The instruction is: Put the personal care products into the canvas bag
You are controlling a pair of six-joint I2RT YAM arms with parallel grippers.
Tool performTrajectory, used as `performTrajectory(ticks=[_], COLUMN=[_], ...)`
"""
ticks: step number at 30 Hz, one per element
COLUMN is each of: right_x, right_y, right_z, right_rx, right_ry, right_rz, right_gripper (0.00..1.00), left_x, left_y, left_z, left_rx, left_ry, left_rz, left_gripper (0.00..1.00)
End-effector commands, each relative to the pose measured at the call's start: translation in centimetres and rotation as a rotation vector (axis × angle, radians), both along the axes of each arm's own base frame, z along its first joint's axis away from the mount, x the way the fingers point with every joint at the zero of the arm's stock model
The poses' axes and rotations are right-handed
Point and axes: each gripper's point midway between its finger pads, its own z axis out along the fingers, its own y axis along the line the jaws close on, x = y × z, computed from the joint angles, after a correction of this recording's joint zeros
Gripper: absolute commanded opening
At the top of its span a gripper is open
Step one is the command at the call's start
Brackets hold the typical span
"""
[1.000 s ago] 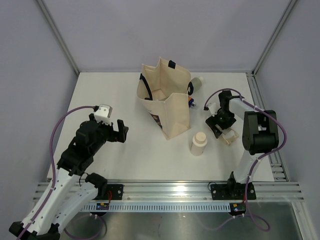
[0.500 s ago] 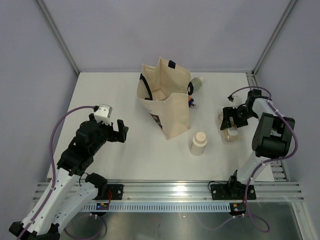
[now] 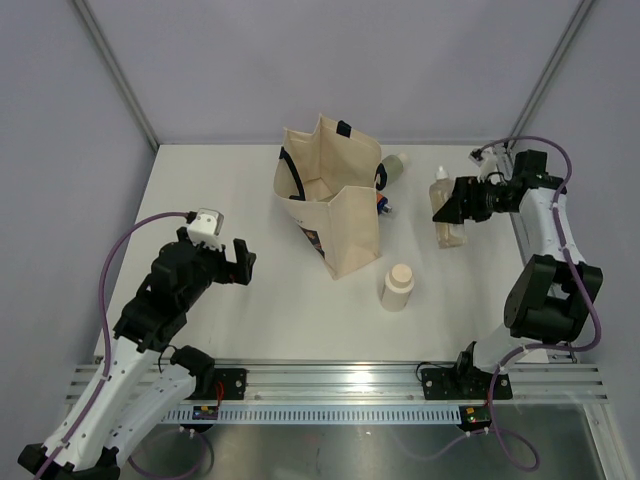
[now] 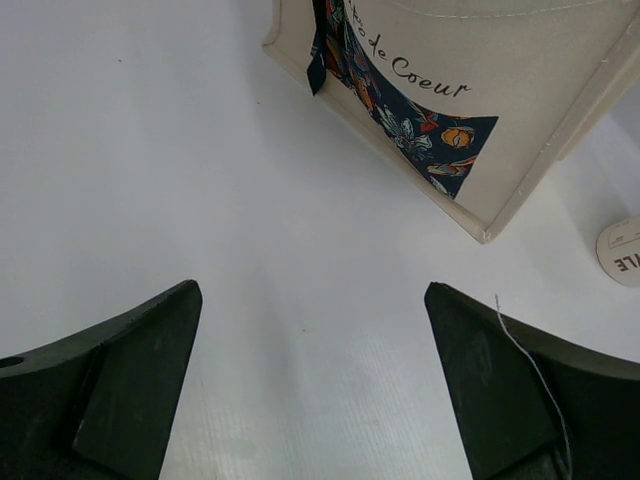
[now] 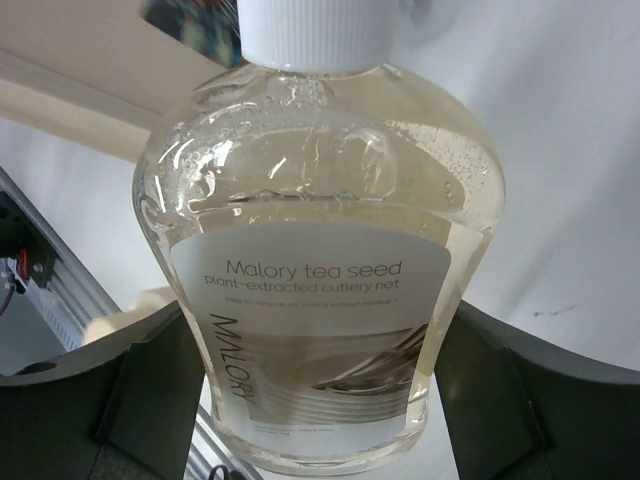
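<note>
The canvas bag (image 3: 330, 205) stands upright and open at the table's middle; its printed side shows in the left wrist view (image 4: 400, 90). My right gripper (image 3: 452, 203) is shut on the clear amber-filled labelled bottle (image 3: 445, 212), held off the table to the right of the bag. In the right wrist view the bottle (image 5: 315, 250) fills the space between both fingers (image 5: 130, 390). The short beige bottle (image 3: 398, 287) stands in front of the bag's right corner. A sage-green bottle (image 3: 392, 167) lies behind the bag. My left gripper (image 3: 240, 258) is open and empty, left of the bag (image 4: 310, 390).
The beige bottle's lower end shows at the right edge of the left wrist view. An aluminium rail (image 3: 540, 260) runs along the table's right edge, and grey walls close in the back and sides.
My right gripper has lifted the amber bottle off the table at the right and carried it up and towards the far side. The left arm has not moved.
</note>
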Motion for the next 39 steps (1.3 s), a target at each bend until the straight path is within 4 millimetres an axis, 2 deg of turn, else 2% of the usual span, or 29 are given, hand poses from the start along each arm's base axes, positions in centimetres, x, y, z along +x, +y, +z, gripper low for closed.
performTrajectory(ticks=[1,2,3,4,5,7,8,10,11,12,13,14,15,16,17,18,20,21,22,26,31,32,33,34,35,37,38,39], right_x=[1.0,1.3,1.6,2.0,2.2,3.0,2.8,3.6,3.7,4.3,4.9,5.1,6.5,7.0,7.4,9.0,10.2,11.9,12.0,13.6,12.7,12.3,11.7,11.5,11.0,10.5,10.1,9.9], right_y=[3.6,4.1,4.8,6.2,7.0,8.7,10.8,13.0,14.0,15.8,16.7,17.6,19.5,20.5,21.3,23.1,24.6,25.3,26.4,27.8,27.7,27.8,27.6,27.6,27.4,27.1,26.9,26.7], right_z=[12.0,13.2,15.2,16.4,18.6,20.8,23.1,24.4,26.4,26.3,26.8,28.5,27.4,27.0,28.1,26.1,25.4,23.3,22.3,17.5,13.7,12.0,12.2,11.5,10.4,9.3,8.1,7.6], right_rx=[0.126,0.120,0.116,0.118,0.118,0.121,0.125,0.137,0.144,0.169,0.174,0.174,0.166,0.162,0.158,0.131,0.097,0.048,0.035,-0.044,-0.131,-0.157,-0.168,-0.184,-0.211,-0.239,-0.260,-0.271], right_ry=[-0.322,-0.364,-0.411,-0.456,-0.516,-0.569,-0.631,-0.659,-0.710,-0.688,-0.710,-0.756,-0.735,-0.726,-0.763,-0.743,-0.758,-0.746,-0.735,-0.694,-0.650,-0.626,-0.629,-0.620,-0.601,-0.577,-0.548,-0.533], right_rz=[0.108,0.127,0.136,0.169,0.191,0.211,0.261,0.294,0.312,0.329,0.336,0.344,0.351,0.357,0.361,0.362,0.358,0.343,0.355,0.379,0.440,0.459,0.465,0.470,0.477,0.486,0.490,0.492], right_gripper=[0.00,0.00,0.00,0.00,0.00,0.00,0.00,0.00,0.00,0.00,0.00,0.00,0.00,0.00,0.00,0.00,0.00,0.00,0.00,0.00,0.00,0.02,0.04,0.06,0.12,0.18,0.23,0.37], left_x=[0.6,0.6,0.6,0.6,0.6,0.6,0.6,0.7,0.7,0.7,0.7,0.7,0.8,0.7,0.7,0.8,0.8,0.8,0.8,0.8,0.7,0.7,0.6,0.6,0.6,0.5,0.5,0.4], left_y=[0.3,0.4,0.4,0.5,0.5,0.6,0.6,0.7,0.7,0.8,0.8,0.9,0.9,0.9,0.9,0.9,1.0,1.0,1.0,0.8,0.7,0.7,0.6,0.6,0.6,0.5,0.5,0.5], left_z=[1.5,1.4,1.5,1.6,1.6,1.5,1.6,1.5,1.5,1.5,1.4,1.4,1.4,1.4,1.4,1.4,1.4,1.3,1.3,1.3,1.4,1.5,1.5,1.6,1.5,1.7,1.7,1.8], left_rx=[-0.010,-0.010,-0.009,-0.010,-0.009,-0.007,-0.007,-0.005,-0.004,-0.003,-0.001,0.001,0.002,0.000,0.002,0.003,0.003,0.004,0.006,0.004,0.003,0.000,-0.001,-0.001,-0.002,-0.006,-0.007,-0.008], left_ry=[-0.070,-0.070,-0.074,-0.078,-0.079,-0.080,-0.081,-0.082,-0.081,-0.082,-0.079,-0.078,-0.079,-0.081,-0.080,-0.079,-0.081,-0.078,-0.077,-0.076,-0.082,-0.084,-0.085,-0.087,-0.086,-0.093,-0.092,-0.093], left_rz=[0.022,0.023,0.026,0.027,0.028,0.033,0.034,0.036,0.038,0.042,0.044,0.048,0.049,0.049,0.051,0.052,0.054,0.054,0.053,0.047,0.037,0.033,0.031,0.030,0.027,0.024,0.021,0.020], left_gripper=[0.99,0.99,0.99,0.99,0.99,0.99,0.99,0.99,0.99,0.99,0.99,0.99,0.99,0.99,0.99,0.99,0.99,0.99,0.99,0.99,0.99,0.99,0.99,0.99,0.99,0.99,0.99,0.99])
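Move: My right hand already holds the clear bottle in the air. The canvas bag's middle lies about 26 cm to its left, 10 cm ahead and 4 cm lower. From this hand the white bottle stands roughly 12 cm left, 12 cm back and 11 cm down, while the green bottle lies about 27 cm ahead, 8 cm left and 15 cm down. From my left hand, the bag is around 22 cm ahead, 20 cm right and 11 cm lower. I keep my grip on the clear bottle and carry it in a high arc with my right hand: up about 25 cm and left, tipping the fingertips upward, then over the bag's rim and down just as far into its open mouth. I finish some 26 cm left and 11 cm forward of where I began, my fingers tipping partly back down and my hand turned counter-clockwise. ##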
